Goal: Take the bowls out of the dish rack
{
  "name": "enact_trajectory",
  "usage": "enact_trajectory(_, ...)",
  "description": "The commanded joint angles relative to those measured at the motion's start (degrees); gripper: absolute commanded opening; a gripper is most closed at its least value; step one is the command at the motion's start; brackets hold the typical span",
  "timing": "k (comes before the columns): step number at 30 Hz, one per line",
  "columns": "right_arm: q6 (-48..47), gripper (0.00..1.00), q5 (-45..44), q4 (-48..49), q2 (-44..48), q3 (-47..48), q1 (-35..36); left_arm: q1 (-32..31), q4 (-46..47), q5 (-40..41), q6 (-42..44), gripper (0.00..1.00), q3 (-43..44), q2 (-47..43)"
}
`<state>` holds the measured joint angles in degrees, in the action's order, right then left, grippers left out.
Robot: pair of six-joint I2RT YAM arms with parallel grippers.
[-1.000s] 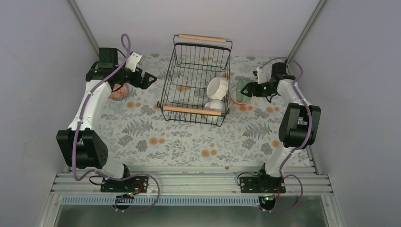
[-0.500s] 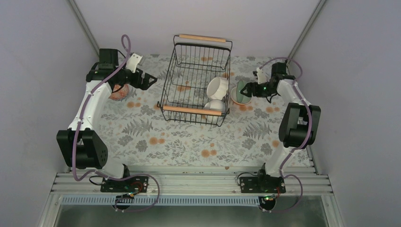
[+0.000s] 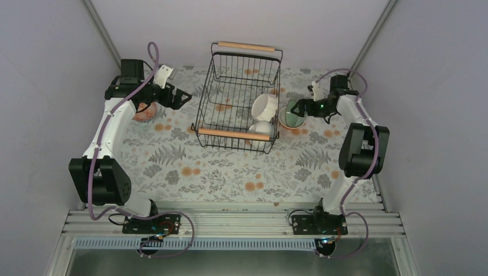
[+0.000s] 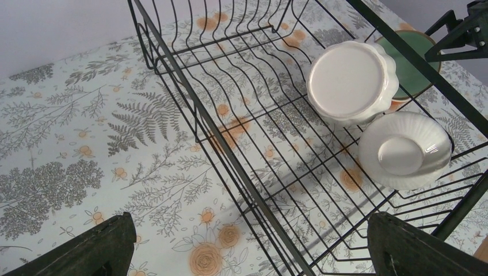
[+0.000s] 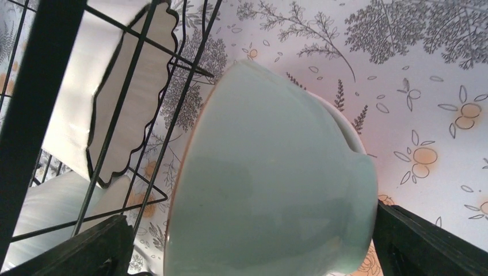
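Note:
The black wire dish rack (image 3: 236, 98) stands mid-table and holds two white bowls at its right end: a scalloped one (image 3: 266, 106) (image 4: 351, 80) on its side and a ribbed one (image 3: 261, 127) (image 4: 404, 150). Just right of the rack a mint-green bowl (image 3: 292, 114) (image 5: 270, 184) rests tilted on an orange-rimmed bowl (image 4: 396, 106). My right gripper (image 3: 301, 107) (image 5: 251, 218) is open around the mint bowl, with a gap at the left finger. My left gripper (image 3: 184, 96) (image 4: 250, 221) hangs open and empty to the left of the rack.
A pinkish-orange patterned bowl (image 3: 144, 113) sits on the floral cloth under my left arm. The rack's wooden handles (image 3: 233, 134) run along its near and far ends. Grey walls close in the table on both sides and at the back.
My right gripper's jaws have widened, and the mint bowl has settled lower and a little left onto the orange-rimmed bowl. The left arm has not moved.

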<state>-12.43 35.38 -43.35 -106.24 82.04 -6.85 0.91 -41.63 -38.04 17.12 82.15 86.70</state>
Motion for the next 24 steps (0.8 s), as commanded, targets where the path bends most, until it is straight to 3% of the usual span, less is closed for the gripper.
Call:
enact_trajectory(1,-0.47,1.00,-0.44,0.12,-0.04,3.06,-0.37,0.32,1.08,-1.58,-0.40,1.00,-0.59,-1.36)
enact_trajectory(9,-0.53,1.00,-7.00,-0.77,2.15,6.27,-0.29,0.32,0.92,-1.71,-0.38,1.00,-0.50,-1.50)
enact_trajectory(24,-4.27,0.95,-15.18,-2.02,10.49,3.61,3.21,0.53,0.20,-0.48,0.07,1.00,1.30,-0.81)
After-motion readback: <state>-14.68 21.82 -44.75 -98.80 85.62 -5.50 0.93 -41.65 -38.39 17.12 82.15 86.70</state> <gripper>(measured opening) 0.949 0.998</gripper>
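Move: The green bowl stands tilted between the right hand's already open fingers, its middle about 1 cm to the left and 2 cm below. The pink-rimmed bowl lies under it, roughly 1 cm back, 1 cm left and 5 cm down. In the rack, the rear white bowl sits level with the hand, about 10 cm left; the front white bowl is 12 cm left and 8 cm back. From the left hand the green bowl is about 36 cm right, 2 cm forward and 16 cm down. Up and slightly forward at first, then up and to the right with a small draw back, the right hand backs off the green bowl, ending some 5.5 cm higher and 2.5 cm farther right. The fingers stay wide open and come clear of the bowl's wall, while the wrist tilts about 15 degrees so they point more steeply down and less to the left. ##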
